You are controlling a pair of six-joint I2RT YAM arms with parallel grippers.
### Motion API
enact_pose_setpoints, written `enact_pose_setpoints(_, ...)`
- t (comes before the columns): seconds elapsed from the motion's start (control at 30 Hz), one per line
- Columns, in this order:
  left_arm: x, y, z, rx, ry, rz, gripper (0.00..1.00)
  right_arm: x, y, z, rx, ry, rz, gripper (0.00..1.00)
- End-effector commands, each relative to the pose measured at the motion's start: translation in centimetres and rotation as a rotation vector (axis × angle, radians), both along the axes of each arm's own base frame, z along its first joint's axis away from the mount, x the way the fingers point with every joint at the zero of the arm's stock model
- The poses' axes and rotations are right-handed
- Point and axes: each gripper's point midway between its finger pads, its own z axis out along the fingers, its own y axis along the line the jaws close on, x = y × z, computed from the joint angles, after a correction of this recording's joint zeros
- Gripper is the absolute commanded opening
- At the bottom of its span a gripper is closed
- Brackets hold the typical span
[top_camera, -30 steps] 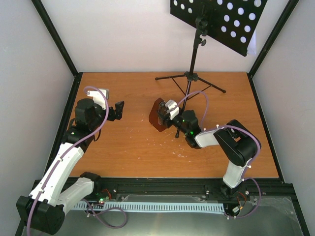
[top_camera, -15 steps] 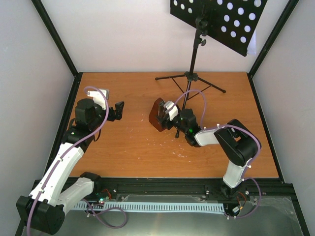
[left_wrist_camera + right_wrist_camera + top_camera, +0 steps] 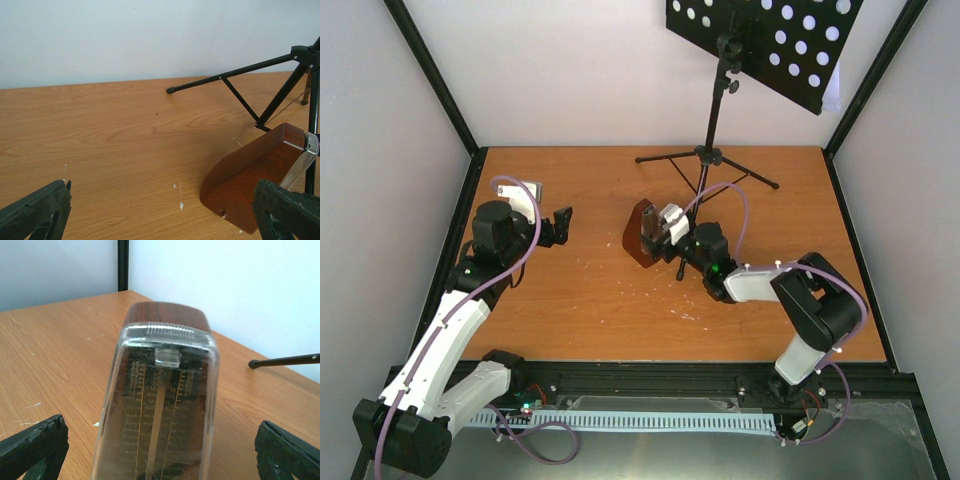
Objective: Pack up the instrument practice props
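The red-brown wooden metronome sits tipped at mid-table, its clear cover facing my right gripper. In the right wrist view the metronome fills the space between the wide-open fingers, with a gap on each side. My left gripper is open and empty, well left of the metronome. The black music stand's perforated desk stands high at the back on its tripod. A white page edge peeks past the desk's lower right corner.
A tripod leg reaches down close behind the right gripper, and another leg crosses the left wrist view. Black frame posts and white walls enclose the orange wooden table.
My right arm's elbow has swung out to the right while its gripper stayed around the metronome. The left arm has not moved.
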Motion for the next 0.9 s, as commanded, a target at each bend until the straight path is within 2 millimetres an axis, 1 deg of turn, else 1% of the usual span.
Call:
enact_pose_setpoints(0.0,-0.2,0.3,0.7,0.02,-0.029,0.002,0.99,-1.2,-1.2,2.1,0.022,-0.059,-0.005,1.0)
enact_pose_setpoints(0.07,-0.1,0.5,0.6,0.024,-0.028,0.011,0.99,-2.3,-1.7,2.3,0.031,-0.044,0.008,1.0)
enact_pose_setpoints(0.2,0.1,0.6,0.2,0.033,-0.024,0.021,0.99,-4.7,-3.5,4.0,0.082,-0.036,-0.007,1.0)
enact_pose_setpoints(0.27,0.2,0.0,0.0,0.031,-0.024,-0.015,1.0,-5.8,-4.7,5.0,0.108,-0.031,-0.02,1.0)
enact_pose_setpoints(0.33,0.4,-1.2,-0.2,0.014,-0.018,-0.076,0.99,-6.6,-5.8,5.9,0.13,-0.01,-0.027,1.0)
enact_pose_setpoints(0.4,1.2,-3.2,-1.3,-0.018,0.046,-0.168,0.98,-7.0,-6.7,7.0,0.16,0.046,-0.015,1.0)
enact_pose_setpoints(0.47,1.9,-5.9,-1.7,-0.049,0.11,-0.26,0.97,-7.1,-7.7,7.9,0.186,0.11,-0.015,1.0)
enact_pose_setpoints(0.5,2.1,-7.5,-1.6,-0.057,0.128,-0.307,0.97,-7.3,-8.2,8.1,0.191,0.132,-0.022,1.0)
enact_pose_setpoints(0.53,2.3,-9.4,-1.2,-0.061,0.133,-0.36,0.97,-7.7,-8.7,8.8,0.205,0.125,-0.021,1.0)
enact_pose_setpoints(0.6,2.6,-13.0,-0.1,-0.087,0.137,-0.471,0.99,-8.6,-9.7,9.6,0.231,0.112,-0.032,1.0)
enact_pose_setpoints(0.67,3.2,-15.7,0.8,-0.117,0.146,-0.56,0.99,-9.5,-10.3,10.7,0.259,0.08,-0.037,1.0)
enact_pose_setpoints(0.77,5.1,-18.2,0.3,-0.112,0.186,-0.624,1.0,-10.8,-10.9,11.8,0.294,0.046,-0.026,1.0)
enact_pose_setpoints(0.87,6.8,-19.9,-1.2,-0.068,0.224,-0.659,0.99,-11.9,-11.2,12.0,0.307,0.036,-0.004,1.0)
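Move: The metronome, upright with its clear cover on, is roughly 20 cm to the left gripper's right, 9 cm ahead and 16 cm lower. From the right gripper it stands about 5 cm ahead, 5 cm left and 5 cm below. The music stand's near foot is some 9 cm to the right of the metronome and 10 cm nearer the bases; the stand's left foot is about 27 cm beyond the metronome, nearly in line with it. Back the open right gripper off the metronome, up about 14 cm while drawing back and to the right, rolling its left side up a little. After a beat, swing the left gripper, kept wide open, right some 18 cm and slightly forward towards the metronome, dipping on the way before rising again, and turn it clockwise to face the metronome. ##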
